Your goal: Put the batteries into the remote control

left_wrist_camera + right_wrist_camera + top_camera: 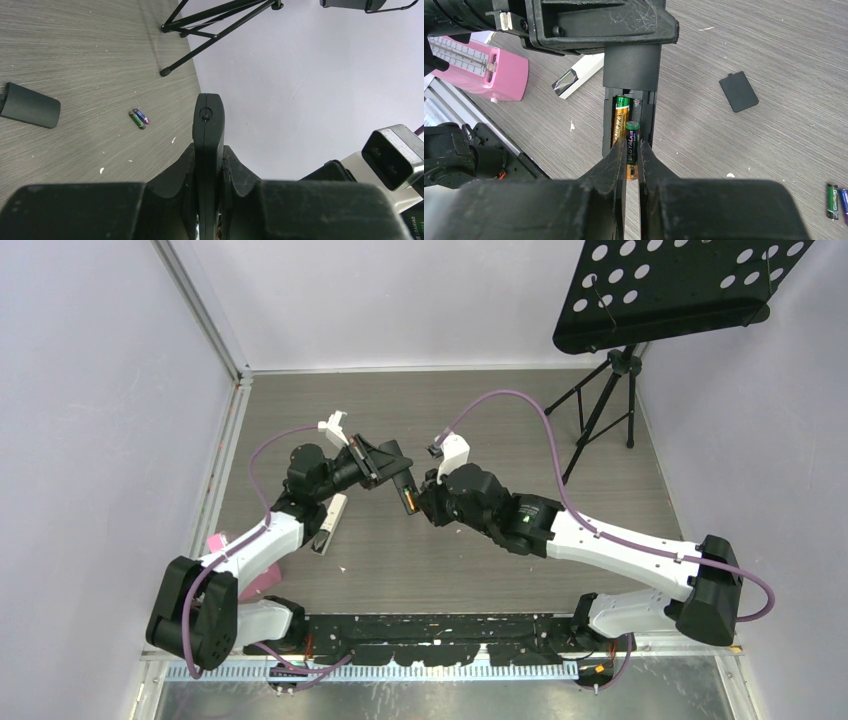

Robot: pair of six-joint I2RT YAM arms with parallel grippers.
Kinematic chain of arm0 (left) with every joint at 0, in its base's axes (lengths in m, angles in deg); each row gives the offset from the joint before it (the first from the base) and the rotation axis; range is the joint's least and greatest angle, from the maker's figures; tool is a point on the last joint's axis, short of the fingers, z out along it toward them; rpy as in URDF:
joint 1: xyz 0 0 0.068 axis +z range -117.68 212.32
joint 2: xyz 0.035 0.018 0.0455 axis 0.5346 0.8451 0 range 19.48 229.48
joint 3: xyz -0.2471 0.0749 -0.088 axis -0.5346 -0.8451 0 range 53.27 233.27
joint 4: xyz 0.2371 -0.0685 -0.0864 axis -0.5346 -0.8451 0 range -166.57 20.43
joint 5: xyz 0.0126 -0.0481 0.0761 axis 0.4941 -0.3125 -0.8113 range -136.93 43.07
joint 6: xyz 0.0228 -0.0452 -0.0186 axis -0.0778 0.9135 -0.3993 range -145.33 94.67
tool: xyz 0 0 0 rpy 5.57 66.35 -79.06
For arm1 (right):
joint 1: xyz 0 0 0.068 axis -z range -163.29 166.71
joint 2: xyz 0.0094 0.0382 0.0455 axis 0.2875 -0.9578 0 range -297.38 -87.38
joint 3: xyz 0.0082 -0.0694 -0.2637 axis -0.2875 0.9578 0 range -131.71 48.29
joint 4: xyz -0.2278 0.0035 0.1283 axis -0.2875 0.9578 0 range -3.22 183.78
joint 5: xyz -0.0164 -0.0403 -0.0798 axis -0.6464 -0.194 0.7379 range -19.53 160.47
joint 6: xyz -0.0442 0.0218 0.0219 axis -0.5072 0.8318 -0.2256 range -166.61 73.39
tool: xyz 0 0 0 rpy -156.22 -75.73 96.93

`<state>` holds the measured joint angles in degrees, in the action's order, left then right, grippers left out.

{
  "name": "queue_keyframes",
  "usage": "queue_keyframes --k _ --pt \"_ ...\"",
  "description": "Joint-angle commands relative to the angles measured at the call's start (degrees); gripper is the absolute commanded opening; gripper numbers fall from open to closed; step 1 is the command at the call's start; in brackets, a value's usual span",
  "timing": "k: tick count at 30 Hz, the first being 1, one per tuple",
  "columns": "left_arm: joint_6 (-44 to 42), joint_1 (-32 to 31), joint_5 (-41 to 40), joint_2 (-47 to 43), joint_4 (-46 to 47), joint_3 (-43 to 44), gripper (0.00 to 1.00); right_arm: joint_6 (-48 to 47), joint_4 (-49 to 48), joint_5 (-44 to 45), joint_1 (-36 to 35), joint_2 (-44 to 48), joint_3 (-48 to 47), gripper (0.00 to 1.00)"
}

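My left gripper (385, 468) is shut on the black remote control (404, 487), holding it above the table; it stands edge-on between the jaws in the left wrist view (208, 140). In the right wrist view the remote's (631, 70) open bay holds an orange-gold battery (619, 122). My right gripper (632, 150) is shut on a green-black and gold battery (632, 145), its tip at the empty slot beside the first one. My right gripper (422, 498) meets the remote's end in the top view. Two spare batteries (139, 119) lie on the table, also in the right wrist view (836, 200).
The black battery cover (738, 91) lies on the table (600, 440), also seen in the left wrist view (30, 106). A pink box (479, 65) and a white remote (330, 523) lie at the left. A tripod music stand (610, 390) stands at the back right.
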<state>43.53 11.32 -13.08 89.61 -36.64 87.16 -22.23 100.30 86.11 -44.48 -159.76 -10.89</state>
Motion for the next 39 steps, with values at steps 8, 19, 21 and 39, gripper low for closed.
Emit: queue_keyframes --k 8,19,21,39 --pt "9.88 -0.09 1.89 -0.81 9.0 0.52 0.0 0.92 -0.73 1.5 -0.33 -1.64 -2.6 0.14" --pt "10.91 -0.03 0.65 -1.92 7.31 0.86 0.0 2.99 1.17 2.44 -0.33 -1.76 -4.47 0.31" --pt "10.97 -0.09 0.24 -2.36 7.06 0.83 0.01 3.5 2.09 3.02 -0.29 -2.09 -5.84 0.33" --pt "13.97 -0.1 -2.11 -3.81 6.25 0.23 0.03 17.78 -2.64 2.19 2.45 7.0 -3.97 0.61"
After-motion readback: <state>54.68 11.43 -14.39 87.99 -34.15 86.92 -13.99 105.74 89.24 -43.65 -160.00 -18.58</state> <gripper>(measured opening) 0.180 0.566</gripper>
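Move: In the right fingers the black-and-green battery stays pinched. Its target, the open compartment of the remote held by the left hand, is only about 2 cm to their left and 1 cm ahead, at nearly the same height. On the table some 20 cm below lie the cover, 7 cm ahead and 3 cm right, and two spare batteries, 2 cm ahead and 20 cm right. From the left hand the compartment is about 7 cm back and 2 cm right. Letting go of the battery at the compartment, the right fingers spread from nearly shut to a bit over half open, while the hand rises about 4 cm, and so backs clear of the remote. The left hand keeps its grip on the remote, lifts it some 2.5 cm and rolls it roughly 10 degrees, tipping the compartment end up. ##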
